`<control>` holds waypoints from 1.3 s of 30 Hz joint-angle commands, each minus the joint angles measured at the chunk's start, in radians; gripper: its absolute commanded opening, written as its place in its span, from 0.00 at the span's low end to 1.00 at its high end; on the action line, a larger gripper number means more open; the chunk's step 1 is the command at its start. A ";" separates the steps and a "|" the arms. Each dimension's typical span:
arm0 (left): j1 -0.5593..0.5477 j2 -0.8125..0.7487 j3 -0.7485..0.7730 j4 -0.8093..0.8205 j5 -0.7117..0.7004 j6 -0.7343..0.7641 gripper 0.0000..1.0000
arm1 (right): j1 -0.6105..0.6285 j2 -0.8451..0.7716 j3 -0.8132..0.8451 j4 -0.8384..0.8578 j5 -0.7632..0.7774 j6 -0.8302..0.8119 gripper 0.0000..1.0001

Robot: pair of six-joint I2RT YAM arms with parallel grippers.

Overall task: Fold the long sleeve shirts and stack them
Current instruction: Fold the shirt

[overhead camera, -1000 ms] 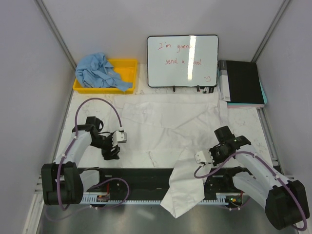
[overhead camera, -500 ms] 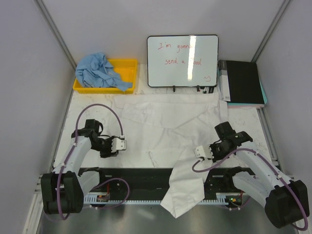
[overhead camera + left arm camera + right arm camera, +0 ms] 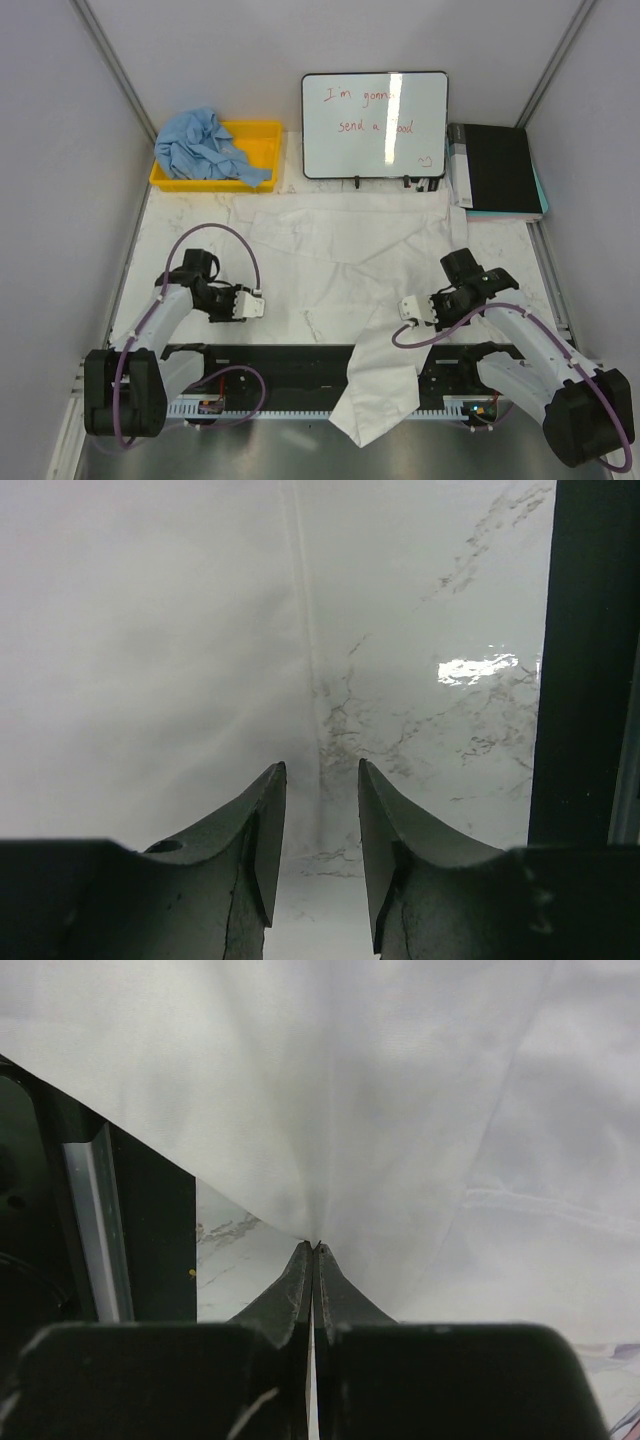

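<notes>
The white long sleeve shirt [image 3: 340, 250] lies spread across the marble table, with one sleeve [image 3: 378, 395] hanging over the near edge. The light blue one [image 3: 200, 145] is bunched up in the yellow bin [image 3: 262, 135]. My left gripper [image 3: 266, 305] lies low at the white shirt's left edge. In the left wrist view this gripper [image 3: 320, 770] is open, and the shirt's hem [image 3: 300, 670] runs down toward the gap with nothing pinched. My right gripper [image 3: 399, 316] is shut on the white cloth near the hanging sleeve. The fabric [image 3: 400, 1090] puckers at its tips [image 3: 315, 1244].
A whiteboard [image 3: 375, 125] stands at the back centre, with a black binder [image 3: 495, 170] at the back right. A black rail [image 3: 290, 360] runs along the table's near edge; the wrist views show it too, the rail [image 3: 590, 660] right of the left jaws and the rail [image 3: 150, 1240] left of the right jaws.
My left gripper has dropped slightly at the white shirt's left edge, and its jaws have narrowed. The right gripper has risen slightly, still holding the cloth.
</notes>
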 commanded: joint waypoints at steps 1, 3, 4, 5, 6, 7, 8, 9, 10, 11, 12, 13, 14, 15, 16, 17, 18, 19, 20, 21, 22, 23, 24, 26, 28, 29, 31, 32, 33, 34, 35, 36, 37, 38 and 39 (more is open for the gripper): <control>-0.024 0.007 -0.030 0.043 -0.011 0.075 0.41 | 0.004 0.010 0.043 -0.021 -0.009 0.026 0.00; -0.030 -0.005 -0.051 0.046 -0.025 0.089 0.38 | 0.004 0.013 0.046 -0.019 -0.009 0.034 0.00; -0.037 -0.008 -0.059 0.052 -0.028 0.095 0.37 | 0.004 0.010 0.051 -0.021 -0.010 0.037 0.00; -0.038 -0.013 -0.070 0.059 -0.036 0.094 0.34 | 0.003 0.007 0.051 -0.024 -0.012 0.040 0.00; -0.041 -0.018 -0.070 0.065 -0.036 0.089 0.29 | 0.004 0.006 0.053 -0.027 -0.012 0.040 0.00; -0.041 -0.021 -0.071 0.066 -0.036 0.072 0.25 | 0.004 0.002 0.053 -0.034 -0.012 0.040 0.00; -0.041 -0.027 -0.073 0.068 -0.036 0.063 0.21 | 0.004 -0.007 0.053 -0.040 -0.012 0.042 0.00; -0.040 -0.036 -0.076 0.068 -0.036 0.054 0.15 | 0.006 -0.011 0.053 -0.053 -0.015 0.042 0.00; -0.041 -0.065 -0.079 0.066 -0.037 0.052 0.12 | 0.004 -0.019 0.053 -0.057 -0.023 0.042 0.00; -0.040 -0.082 -0.090 0.065 -0.037 0.051 0.07 | 0.004 -0.031 0.056 -0.065 -0.027 0.042 0.00; -0.040 -0.102 -0.093 0.050 -0.036 0.058 0.05 | 0.003 -0.037 0.065 -0.077 -0.029 0.045 0.00; -0.040 -0.138 -0.094 0.034 -0.041 0.064 0.02 | 0.004 -0.042 0.069 -0.086 -0.032 0.049 0.00; -0.040 -0.160 -0.094 0.016 -0.042 0.075 0.02 | 0.004 -0.051 0.074 -0.099 -0.035 0.050 0.00; -0.040 -0.177 -0.090 -0.004 -0.041 0.087 0.02 | 0.004 -0.057 0.088 -0.126 -0.037 0.053 0.00; -0.040 -0.206 -0.084 -0.039 -0.039 0.081 0.02 | 0.004 -0.070 0.094 -0.136 -0.040 0.057 0.00; -0.038 -0.214 -0.064 -0.056 -0.036 0.074 0.02 | 0.004 -0.079 0.100 -0.143 -0.046 0.072 0.00; -0.034 -0.219 -0.051 -0.076 -0.033 0.062 0.02 | 0.004 -0.088 0.115 -0.155 -0.052 0.076 0.00; -0.031 -0.219 -0.036 -0.104 -0.018 0.055 0.02 | 0.004 -0.102 0.128 -0.156 -0.055 0.088 0.00; -0.026 -0.211 -0.003 -0.109 -0.008 0.045 0.02 | 0.004 -0.102 0.138 -0.157 -0.063 0.111 0.00; -0.015 -0.203 0.016 -0.106 0.001 0.010 0.02 | 0.004 -0.096 0.157 -0.156 -0.066 0.120 0.00; -0.011 -0.190 0.036 -0.104 0.021 0.000 0.02 | 0.004 -0.070 0.166 -0.156 -0.061 0.126 0.00; -0.006 -0.158 0.077 -0.107 0.027 -0.011 0.02 | 0.001 -0.054 0.175 -0.151 -0.055 0.132 0.00; -0.003 -0.142 0.099 -0.104 0.036 -0.035 0.02 | -0.008 -0.039 0.198 -0.146 -0.053 0.128 0.00; 0.000 -0.110 0.155 -0.099 0.061 -0.055 0.02 | -0.066 0.001 0.229 -0.146 -0.073 0.102 0.00; 0.000 -0.076 0.183 -0.092 0.076 -0.064 0.02 | -0.108 0.050 0.286 -0.146 -0.084 0.074 0.00; 0.000 -0.067 0.206 -0.086 0.078 -0.072 0.02 | -0.118 0.068 0.306 -0.146 -0.086 0.071 0.00; 0.000 -0.030 0.231 -0.063 0.090 -0.095 0.02 | -0.155 0.126 0.370 -0.149 -0.101 0.048 0.00; 0.002 -0.018 0.258 -0.056 0.091 -0.103 0.02 | -0.165 0.145 0.388 -0.149 -0.103 0.039 0.00; 0.000 -0.002 0.272 -0.034 0.093 -0.132 0.02 | -0.172 0.163 0.424 -0.149 -0.104 0.033 0.00; 0.002 0.027 0.297 -0.021 0.096 -0.141 0.02 | -0.186 0.203 0.439 -0.148 -0.106 0.020 0.00; 0.000 0.047 0.308 -0.011 0.097 -0.147 0.02 | -0.195 0.225 0.456 -0.146 -0.109 0.017 0.00; 0.002 0.059 0.317 0.025 0.098 -0.170 0.02 | -0.203 0.248 0.491 -0.146 -0.112 0.016 0.00; 0.002 0.088 0.338 0.046 0.096 -0.182 0.02 | -0.215 0.292 0.510 -0.145 -0.113 0.007 0.00; 0.000 0.102 0.350 0.062 0.097 -0.196 0.02 | -0.221 0.311 0.528 -0.143 -0.115 0.002 0.00; 0.002 0.116 0.363 0.077 0.098 -0.214 0.02 | -0.227 0.327 0.560 -0.131 -0.116 -0.001 0.00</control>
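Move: The white shirt's near edge, close to its left corner, lies between the left hand's half-open fingers, about 1 cm below them; the shirt's far edge is some 25 cm straight ahead, the yellow bin about 35 cm ahead and 4 cm left. The right hand already holds the near edge; the far edge lies roughly 28 cm ahead of it and 4 cm lower, the loose sleeve about 12 cm back and 13 cm left. The shirt's near left edge is pinched as the left fingers sink slightly and shut on it, while the right hand keeps its grip on the right end. Then both hands lift and swing forward over the shirt towards its far edge, the left about 8 cm up and 7 forward, the right about 9 up and 8 forward, turning slightly clockwise. ##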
